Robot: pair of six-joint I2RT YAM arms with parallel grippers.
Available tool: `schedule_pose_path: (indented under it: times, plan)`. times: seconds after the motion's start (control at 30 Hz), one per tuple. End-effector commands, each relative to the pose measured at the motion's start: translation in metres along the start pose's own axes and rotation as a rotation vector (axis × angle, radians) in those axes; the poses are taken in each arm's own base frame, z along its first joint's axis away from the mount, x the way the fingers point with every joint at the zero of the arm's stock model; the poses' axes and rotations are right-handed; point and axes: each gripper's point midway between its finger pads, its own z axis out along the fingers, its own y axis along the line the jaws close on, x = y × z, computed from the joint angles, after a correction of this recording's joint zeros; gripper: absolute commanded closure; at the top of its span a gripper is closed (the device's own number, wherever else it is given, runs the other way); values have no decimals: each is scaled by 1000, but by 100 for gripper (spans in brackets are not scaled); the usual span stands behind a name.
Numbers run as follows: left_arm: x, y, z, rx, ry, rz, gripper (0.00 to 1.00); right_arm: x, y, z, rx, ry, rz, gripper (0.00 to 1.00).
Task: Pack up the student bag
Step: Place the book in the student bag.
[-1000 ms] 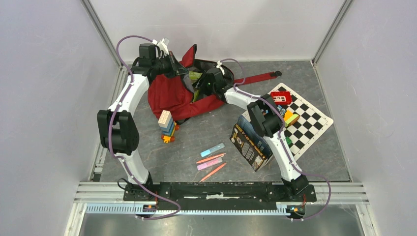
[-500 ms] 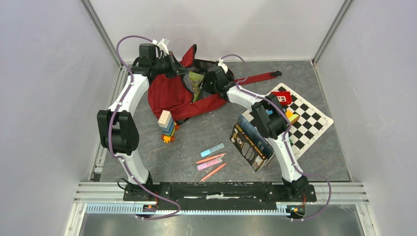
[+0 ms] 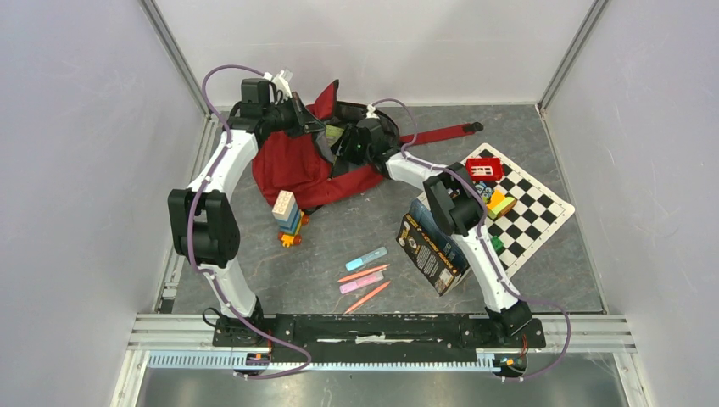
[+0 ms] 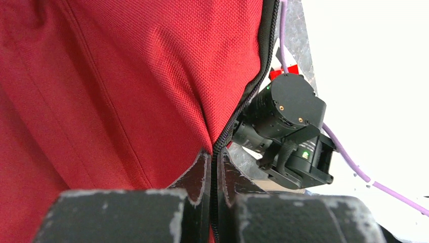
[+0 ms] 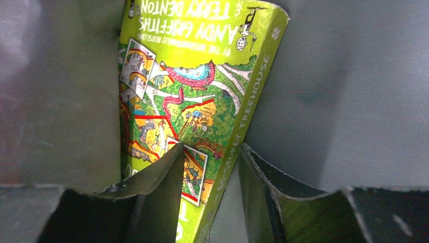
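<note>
The student bag point(image 3: 292, 165) lies at the back left, a dark red backpack with its mouth facing right. My left gripper point(image 3: 315, 127) is shut on the bag's black zip edge point(image 4: 242, 114) and holds the mouth up; red fabric point(image 4: 126, 76) fills the left wrist view, with the jaws point(image 4: 213, 154) pinched on the zip. My right gripper point(image 3: 346, 140) reaches into the mouth. Inside, a green illustrated book point(image 5: 187, 76) stands against the grey lining. The right gripper point(image 5: 210, 147) is open astride the book's spine, with a gap on the right side.
A block tower point(image 3: 287, 216) stands just in front of the bag. Highlighters and pens point(image 3: 365, 273) lie near the middle. A dark box point(image 3: 432, 246) leans by the right arm. The chessboard mat point(image 3: 530, 208) carries a small red box point(image 3: 484, 168) and coloured blocks point(image 3: 500, 202). A red strap point(image 3: 441, 134) trails right.
The right wrist shifted a little to the right, then back left at the bag's mouth. The left gripper kept its hold on the zip edge, and the flap stayed up.
</note>
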Motion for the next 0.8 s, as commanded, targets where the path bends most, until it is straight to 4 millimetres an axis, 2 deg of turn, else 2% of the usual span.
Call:
schedule_pose_path:
  times: [0.0, 0.2, 0.37, 0.43, 0.57, 0.67, 0.77]
  plan:
    - [-7, -13, -7, 50, -27, 56, 98, -4, 68, 4, -298, -16, -40, 51]
    - [-1, -11, -5, 53, -21, 47, 98, 4, 89, 2, -397, -15, -79, 48]
    - [-1, -11, -6, 52, -24, 46, 98, -6, 93, -4, -388, -39, -129, 44]
    - [-2, -12, -7, 50, -28, 51, 98, -18, 92, -10, -355, -68, -171, 40]
    - [-4, -12, -10, 43, -38, 57, 98, -63, 83, -36, -270, -158, -254, 34]
    - [-5, -11, -10, 35, -43, 58, 98, -98, 61, -64, -170, -211, -307, 32]
    - [-6, -11, -10, 33, -45, 60, 98, -123, 43, -90, -96, -253, -372, 29]
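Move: The book lies under my right fingers inside the student bag: its middle is about 3 cm ahead, 4 cm left and 3 cm below that hand, with one finger just right of its spine. The bag rim my left hand holds is about 17 cm above, 3 cm left and 1 cm farther out. The block tower stands some 19 cm back and 13 cm left, about level. From my left hand, the book is 18 cm below, 1 cm right, level fore and aft. I push the book left with my right fingers, deeper into the bag, for just over 4 cm, turning the hand about 10 degrees counter-clockwise. Then I open the fingers wider and draw back right and up off the book, fingertips tipping up. My left hand keeps its pinch on the bag rim and lowers 1.5 cm. ##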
